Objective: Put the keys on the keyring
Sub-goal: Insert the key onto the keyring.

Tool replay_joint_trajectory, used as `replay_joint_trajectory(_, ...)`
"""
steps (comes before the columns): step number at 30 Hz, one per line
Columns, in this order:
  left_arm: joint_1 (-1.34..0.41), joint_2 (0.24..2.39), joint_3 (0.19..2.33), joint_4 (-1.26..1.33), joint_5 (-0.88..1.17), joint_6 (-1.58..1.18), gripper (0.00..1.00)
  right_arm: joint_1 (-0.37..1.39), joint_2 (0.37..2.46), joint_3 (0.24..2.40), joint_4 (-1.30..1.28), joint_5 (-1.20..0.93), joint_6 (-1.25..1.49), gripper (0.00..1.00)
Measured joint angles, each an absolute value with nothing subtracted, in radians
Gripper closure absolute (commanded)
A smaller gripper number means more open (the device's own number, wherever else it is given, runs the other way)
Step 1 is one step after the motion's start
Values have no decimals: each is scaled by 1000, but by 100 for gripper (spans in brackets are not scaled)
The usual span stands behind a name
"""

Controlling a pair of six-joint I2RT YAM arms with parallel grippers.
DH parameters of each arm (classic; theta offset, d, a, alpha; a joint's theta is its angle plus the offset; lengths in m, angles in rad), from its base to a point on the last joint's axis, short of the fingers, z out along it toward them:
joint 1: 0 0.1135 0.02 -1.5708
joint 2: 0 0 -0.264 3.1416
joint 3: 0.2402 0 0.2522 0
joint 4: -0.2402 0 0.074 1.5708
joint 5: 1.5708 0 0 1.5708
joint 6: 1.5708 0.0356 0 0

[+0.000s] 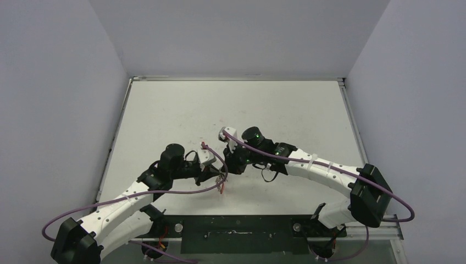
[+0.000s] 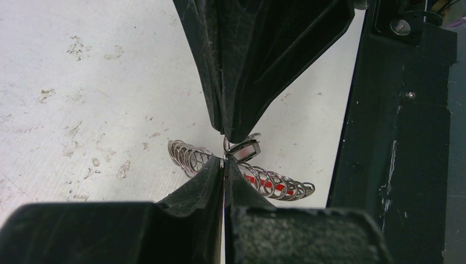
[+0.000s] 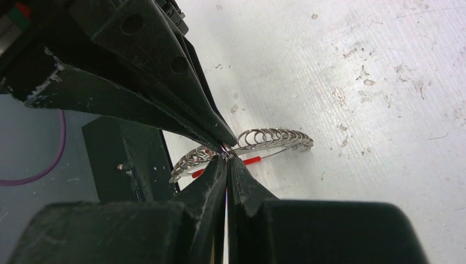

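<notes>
In the left wrist view the keyring [image 2: 187, 155] hangs well above the table, thin wire strung with many small silver rings, and its red sleeve [image 2: 280, 187] shows to the right. My left gripper [image 2: 224, 161] is shut on the ring's wire between the two bunches. My right gripper [image 2: 235, 135] comes in from above, tip to tip with it, shut on a tiny key [image 2: 244, 149] with a dark oblong head. The right wrist view shows the same meeting: right gripper [image 3: 227, 158], left gripper [image 3: 225, 142], keyring [image 3: 275, 137]. From above, both grippers [image 1: 217, 175] [image 1: 231, 164] meet at the table's near middle.
The white table [image 1: 275, 110] is scuffed. A black mounting plate [image 1: 236, 231] runs along the near edge, close to the keyring [image 2: 395, 143]. Purple cables [image 1: 308, 159] loop along both arms. Grey walls enclose the table on three sides.
</notes>
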State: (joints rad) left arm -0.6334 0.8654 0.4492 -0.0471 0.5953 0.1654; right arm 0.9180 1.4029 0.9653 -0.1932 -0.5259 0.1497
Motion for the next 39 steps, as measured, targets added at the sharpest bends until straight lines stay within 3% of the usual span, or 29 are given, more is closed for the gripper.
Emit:
replay_joint_trajectory(17,-633,860,440,-37,584,165,100,919,1420,966,-241,-461,142,98)
replay_joint_trajectory(19,-633,856,434,-30,582,165,100,920,1420,966,-240,-459,142,91)
replay_joint_trajectory(20,-633,854,432,-25,581,164,100,920,1420,966,-239,-458,142,81)
replay_joint_trajectory(22,-633,851,430,-21,581,164,100,920,1418,965,-235,-456,141,45)
replay_joint_trajectory(23,-633,850,430,-18,581,163,100,919,1415,965,-233,-453,138,32)
replay_joint_trajectory(24,-633,849,430,-15,581,162,100,918,1414,965,-232,-448,146,25)
replay_joint_trajectory(31,-634,837,421,-3,581,161,100,915,1322,918,-189,-428,136,0)
replay_joint_trajectory(39,-634,815,413,5,588,167,100,902,1183,833,-88,-427,82,0)
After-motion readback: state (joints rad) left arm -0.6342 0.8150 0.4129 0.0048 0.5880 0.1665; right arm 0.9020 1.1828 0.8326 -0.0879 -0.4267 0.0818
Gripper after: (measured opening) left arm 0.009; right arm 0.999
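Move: The right fingers still pinch the key right at the keyring loop, which lies about 1 cm to their left and 1 cm below. From the same hand, the keyring body hangs some 5 cm down and 3 cm back, about 1 cm to the left; its red strip is roughly 6 cm back and 7 cm below, straight in line sideways. From the left hand, shut on the loop, the key is about 1 cm to its right, 1 cm above and level fore and aft. Keep the left gripper shut and almost still on the keyring loop. Ease the right gripper down about 2 cm beside the loop, drifting slightly right and forward, then open its fingers wide to let go of the key. Lift it clear by some 5 cm while drawing right, away from the left fingertips, with the fingertips tilting up as it goes. ##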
